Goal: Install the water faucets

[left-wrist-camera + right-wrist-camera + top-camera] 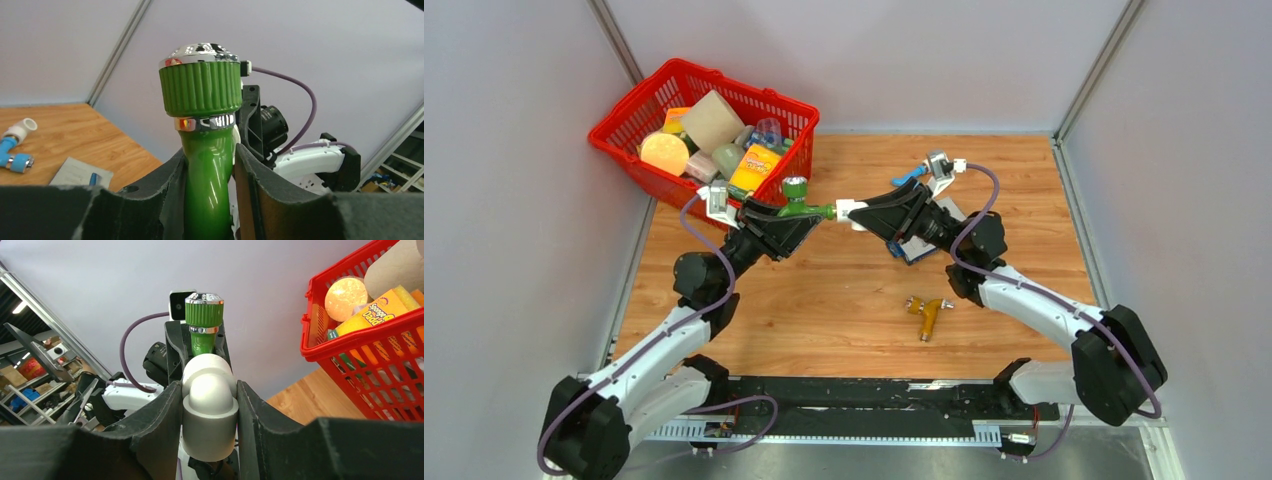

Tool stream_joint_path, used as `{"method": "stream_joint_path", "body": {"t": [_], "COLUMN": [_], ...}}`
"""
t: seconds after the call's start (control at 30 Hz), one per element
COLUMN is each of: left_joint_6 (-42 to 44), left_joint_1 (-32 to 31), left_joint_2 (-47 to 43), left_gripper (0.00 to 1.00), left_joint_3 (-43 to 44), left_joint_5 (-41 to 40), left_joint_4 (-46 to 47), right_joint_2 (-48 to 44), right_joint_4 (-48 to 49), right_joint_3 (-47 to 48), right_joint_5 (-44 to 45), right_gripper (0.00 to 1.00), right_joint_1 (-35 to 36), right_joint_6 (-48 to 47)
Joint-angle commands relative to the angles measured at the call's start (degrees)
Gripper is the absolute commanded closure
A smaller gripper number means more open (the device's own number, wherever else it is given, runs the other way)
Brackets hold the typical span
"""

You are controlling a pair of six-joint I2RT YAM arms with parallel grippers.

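Note:
My left gripper (809, 214) is shut on the green faucet (796, 193), held above the table; its ribbed green knob (201, 87) with a chrome cap rises between my jaws. My right gripper (856, 213) is shut on the white elbow pipe fitting (209, 407), which meets the green faucet's end (203, 315) between the two arms. The orange-yellow faucet (927, 312) lies on the wood in front of the right arm. The blue faucet (15, 150), with a white fitting on its end, lies on the table behind the right arm (910, 177).
A red basket (629, 160) full of several household items stands at the back left, also in the right wrist view (320, 347). A flat grey packet (80, 175) lies on the table under the right gripper. Grey walls enclose the table.

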Motion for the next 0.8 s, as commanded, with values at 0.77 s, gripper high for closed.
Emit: {"method": "stream_joint_path", "body": {"t": [0.77], "left_joint_6": [32.2], "left_joint_1": [2.8], "left_joint_2": [-12.8], "left_gripper": [0.37], "left_joint_3": [25.2], "left_joint_5": [2.2], "left_joint_4": [-66.7], "right_joint_2": [-6.9], "right_joint_4": [-6.4], "right_joint_3": [2.3], "right_joint_5": [-3.3], "right_gripper": [1.00], "right_joint_1": [-8.3], "right_joint_6": [-4.7]}}
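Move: The green faucet's middle is about 1 cm ahead, 2 cm right and 1 cm above the left hand, whose fingers still straddle its spout. From the right hand, which grips the attached white elbow, it lies some 8 cm left and 1 cm higher, level fore and aft. The yellow faucet lies roughly 14 cm right, 2 cm back and 33 cm below the right hand; the grey case 16 cm right, 18 cm ahead and 33 cm below. Left fingers release the green faucet, withdrawing 3 cm left, while the right hand carries it 4 cm right. ##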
